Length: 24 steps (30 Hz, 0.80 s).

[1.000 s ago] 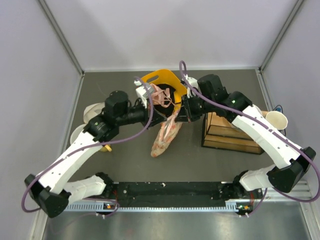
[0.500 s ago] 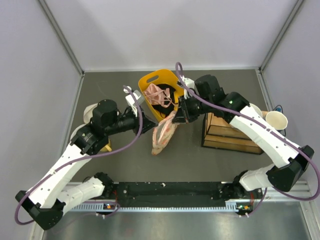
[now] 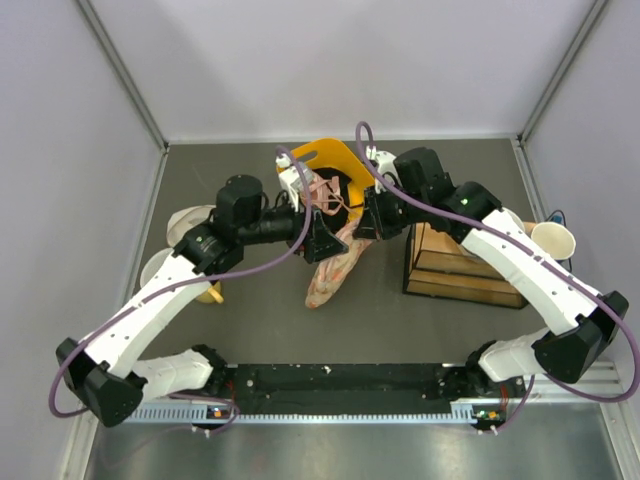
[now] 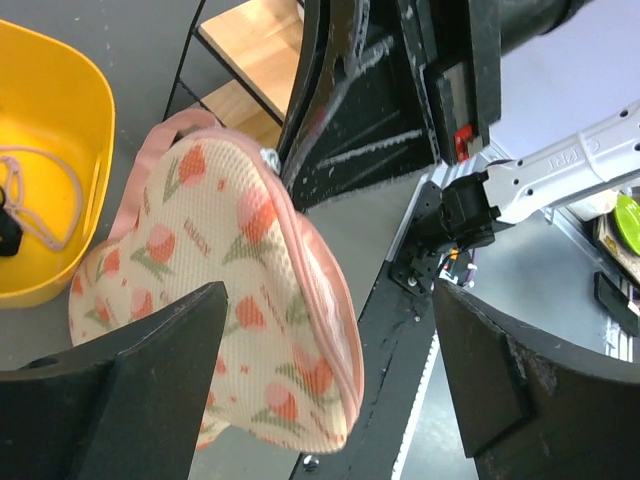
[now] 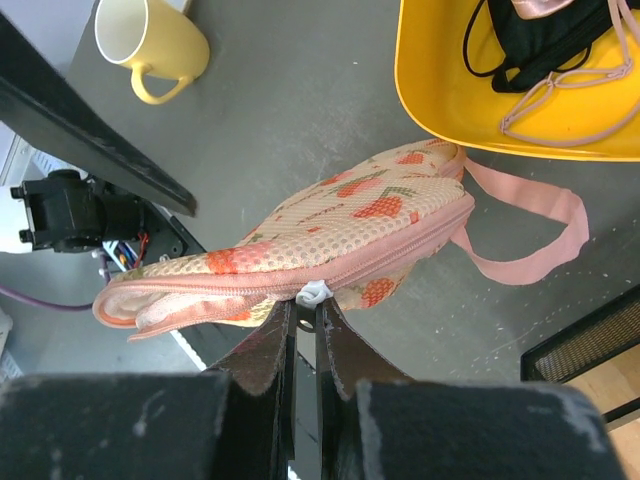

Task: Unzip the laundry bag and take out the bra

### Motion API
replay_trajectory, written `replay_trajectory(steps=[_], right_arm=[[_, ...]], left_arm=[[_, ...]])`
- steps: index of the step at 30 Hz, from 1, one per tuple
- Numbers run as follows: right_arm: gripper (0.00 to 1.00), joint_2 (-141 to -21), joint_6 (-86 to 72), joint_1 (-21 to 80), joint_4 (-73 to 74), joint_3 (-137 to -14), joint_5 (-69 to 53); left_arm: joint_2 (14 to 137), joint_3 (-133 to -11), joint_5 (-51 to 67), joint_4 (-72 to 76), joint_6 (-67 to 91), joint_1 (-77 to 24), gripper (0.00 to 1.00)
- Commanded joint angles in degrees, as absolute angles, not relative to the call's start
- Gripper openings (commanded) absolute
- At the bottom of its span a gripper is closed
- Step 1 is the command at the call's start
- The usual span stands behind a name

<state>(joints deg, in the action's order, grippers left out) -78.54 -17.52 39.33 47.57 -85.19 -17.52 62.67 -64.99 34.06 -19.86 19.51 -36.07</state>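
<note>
The laundry bag (image 3: 333, 268), pale pink with orange-red prints, hangs off the table from my right gripper (image 3: 356, 236). In the right wrist view the right gripper (image 5: 312, 305) is shut on the small white zip pull (image 5: 313, 292), about halfway along the bag's (image 5: 300, 250) pink zip edging. My left gripper (image 3: 322, 240) stands wide open just left of the bag. In the left wrist view the bag (image 4: 230, 290) hangs between and beyond the spread fingers (image 4: 120, 390) of the left gripper (image 4: 325, 390), which touch nothing. The bra is in the yellow basket.
Behind the bag stands a yellow basket (image 3: 318, 160) holding a pink strappy garment (image 5: 560, 100) and a black garment (image 5: 530, 50). A wooden crate (image 3: 460, 265) stands to the right, with a paper cup (image 3: 553, 240) beyond it. A yellow mug (image 5: 165, 45) and bowls (image 3: 185, 225) are on the left.
My left gripper was shut, swung away to the left, then came back beside the bag and opened wide. The right gripper has kept its hold on the zip pull.
</note>
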Motion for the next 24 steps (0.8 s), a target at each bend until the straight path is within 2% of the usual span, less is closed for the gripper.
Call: replay_trajectory(steps=[1,2,4,5,6,9,10,11,13,14,15,16,17,21,22,24], right_arm=[[0.0,-77.3,-16.7,39.6,46.6,-87.2,-16.7],[0.0,-77.2,-16.8,39.6,46.6,-87.1,-16.7],[0.0,-77.3,-16.9,39.6,46.6,-87.0,-16.8],[0.0,-77.3,-16.7,39.4,46.5,-87.0,-16.7],[0.0,-77.1,-16.9,39.5,46.6,-87.0,-16.6],[0.0,-76.3,-17.0,39.6,46.8,-87.0,-16.4],[0.0,-76.2,-17.1,39.6,46.7,-86.9,-16.6],[0.0,-76.0,-16.9,39.6,46.8,-87.1,-16.6],[0.0,-75.7,-16.5,39.6,46.8,-87.4,-17.4],[0.07,-75.6,-16.3,39.5,47.0,-87.6,-17.9],[0.23,-75.5,-15.8,39.5,47.3,-87.8,-18.7],[0.47,-75.2,-14.4,38.9,47.9,-88.5,-19.9],[0.53,-75.0,-13.9,38.2,49.2,-88.9,-20.0],[0.7,-72.2,-12.7,33.0,49.9,-90.2,-23.6],[0.8,-71.6,-12.3,32.3,49.9,-90.7,-25.3],[0.81,-70.8,-11.6,31.7,49.8,-91.1,-25.4]], left_arm=[[67.5,-69.3,36.8,-14.2,21.9,-37.5,0.86],[68.4,-70.0,36.4,-13.9,22.1,-37.9,0.83],[70.8,-71.8,35.9,-13.8,22.1,-38.4,0.7],[71.9,-72.2,35.9,-13.9,22.1,-38.3,0.66],[72.3,-72.9,35.5,-13.8,22.1,-38.4,0.55],[72.9,-73.5,35.6,-14.5,21.3,-38.4,0.34],[72.9,-73.4,35.6,-14.8,21.0,-38.4,0.11],[73.0,-73.4,35.6,-15.2,20.7,-38.3,0.0],[73.0,-73.0,34.8,-16.8,20.1,-38.4,0.0],[72.2,-72.3,34.5,-17.0,19.9,-38.4,0.0],[71.5,-71.6,33.9,-17.1,19.6,-38.3,0.0],[70.8,-71.2,33.8,-17.4,18.9,-38.2,0.0],[69.5,-70.4,33.6,-17.5,18.5,-38.1,0.0],[66.7,-69.3,34.9,-18.5,16.8,-37.4,0.0],[66.4,-69.2,35.5,-19.2,16.0,-37.4,0.0],[65.7,-69.3,36.4,-20.1,15.0,-37.4,0.0]])
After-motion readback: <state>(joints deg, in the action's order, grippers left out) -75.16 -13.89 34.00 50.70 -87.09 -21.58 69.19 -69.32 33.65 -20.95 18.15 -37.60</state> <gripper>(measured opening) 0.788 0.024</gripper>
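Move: The laundry bag's half-unzipped edge, which my open left hand goes for, lies about 3 cm ahead, 3 cm to the right and 2 cm lower; from my right hand that spot is some 2 cm back, 3 cm left and level. My right fingers hold the zip pull, roughly 5 cm ahead, 6 cm right and 2 cm below my left hand. The yellow basket sits about 18 cm ahead of my left hand and 20 cm lower. I reach my left hand right and forward about 4 cm, sinking a little, and pinch the bag's zip edge just behind the pull, on the side already unzipped. Once that grip is shut, my right fingers open and let go of the zip pull, and I lift that hand up and to the right some 4 cm. As the right hand leaves, my left starts back and left, still pinching. ##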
